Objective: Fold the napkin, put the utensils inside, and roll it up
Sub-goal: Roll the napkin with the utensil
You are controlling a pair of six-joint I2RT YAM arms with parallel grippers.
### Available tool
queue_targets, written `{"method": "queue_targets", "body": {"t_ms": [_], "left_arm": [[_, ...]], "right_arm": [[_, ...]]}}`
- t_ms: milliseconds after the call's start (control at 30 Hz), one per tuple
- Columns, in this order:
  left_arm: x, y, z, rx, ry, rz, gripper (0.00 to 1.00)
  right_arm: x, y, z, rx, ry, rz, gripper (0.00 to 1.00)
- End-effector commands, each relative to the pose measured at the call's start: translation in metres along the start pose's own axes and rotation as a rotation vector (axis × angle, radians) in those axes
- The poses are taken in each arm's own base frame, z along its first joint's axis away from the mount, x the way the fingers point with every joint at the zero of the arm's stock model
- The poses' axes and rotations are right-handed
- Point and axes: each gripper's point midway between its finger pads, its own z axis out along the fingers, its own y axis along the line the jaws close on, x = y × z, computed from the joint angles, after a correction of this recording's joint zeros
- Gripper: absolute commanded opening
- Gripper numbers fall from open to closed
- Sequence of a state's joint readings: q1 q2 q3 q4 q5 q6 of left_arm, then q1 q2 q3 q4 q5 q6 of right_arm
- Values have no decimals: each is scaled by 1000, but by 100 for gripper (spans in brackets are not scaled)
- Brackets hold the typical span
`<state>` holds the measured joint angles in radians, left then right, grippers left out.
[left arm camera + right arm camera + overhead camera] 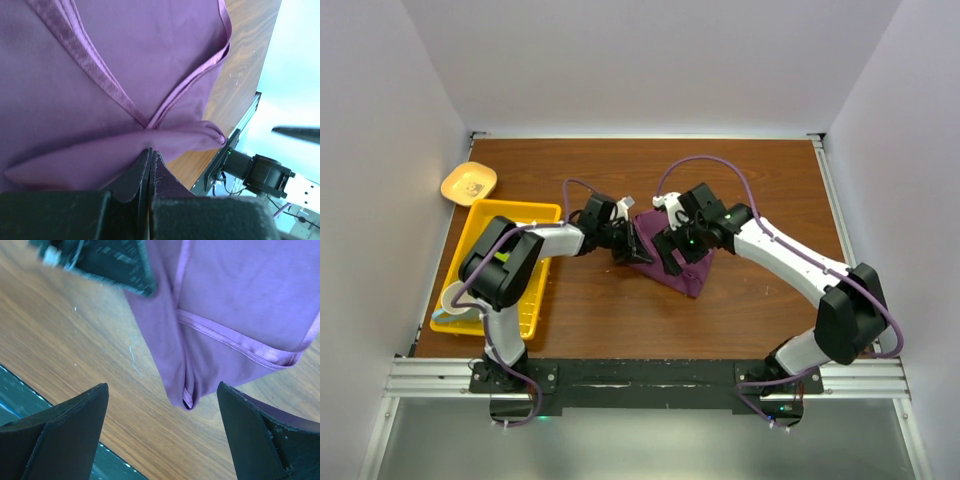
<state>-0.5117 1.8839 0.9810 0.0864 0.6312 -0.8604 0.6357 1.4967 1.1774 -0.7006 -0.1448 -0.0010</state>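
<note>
The plum-purple napkin (672, 262) lies bunched and partly folded in the middle of the wooden table (760, 180). My left gripper (626, 250) is at its left edge, jaws pressed together on a pinched fold of cloth (150, 151). In the left wrist view the napkin (125, 50) spreads out beyond the tips, hems crossing. My right gripper (675, 250) is over the napkin's near part, wide open. Its wrist view has the napkin's (235, 295) hanging corner between the spread fingers (162, 385) without touching them. I cannot make out the utensils in any view.
A yellow basket (535, 212) stands at the left of the table under the left arm. A small yellow plate (468, 182) sits behind it at the far left. The left gripper (115, 270) shows at the top of the right wrist view.
</note>
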Motion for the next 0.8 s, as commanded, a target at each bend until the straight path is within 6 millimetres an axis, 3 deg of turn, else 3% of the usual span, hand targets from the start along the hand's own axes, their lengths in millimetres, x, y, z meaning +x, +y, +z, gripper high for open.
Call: {"method": "queue_targets", "body": {"t_ms": [0, 300, 433, 767], "left_arm": [[-17, -8, 6, 23, -30, 48, 0], [-13, 11, 19, -12, 16, 23, 0], [-11, 16, 24, -15, 32, 20, 0], [-4, 37, 30, -52, 78, -24, 0]], "right_arm": [[-2, 7, 0, 9, -20, -130, 92], [2, 31, 31, -87, -10, -373, 83], [15, 31, 57, -115, 89, -416, 75], [12, 23, 85, -94, 105, -488, 60]]}}
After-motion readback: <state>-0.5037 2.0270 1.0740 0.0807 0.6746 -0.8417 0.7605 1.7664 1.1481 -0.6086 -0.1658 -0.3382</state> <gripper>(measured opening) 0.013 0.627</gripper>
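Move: The right hand's open fingers hang about 10 cm above the napkin's near-left rolled edge, whose next grip spot is some 2 cm back and 2 cm left; the napkin's near-right corner lies about 4 cm back and 3 cm right of the hand. The shut left fingers hover some 3 cm over the same roll, its part there about 1 cm ahead and 1 cm right, with the yellow tray some 32 cm left and 1 cm back. The right hand eases about 3 cm left and 2 cm back while turning counter-clockwise some 25 degrees, then drops steeply, about 9 cm in all, onto the rolled edge of the napkin, its fingers closing by about a third but still apart, one on the bare-table side and the other over the cloth. Meanwhile the shut left fingers sink some 3 cm, creeping slightly forward and right, and come to press the roll down with their tips beside the right gripper. ##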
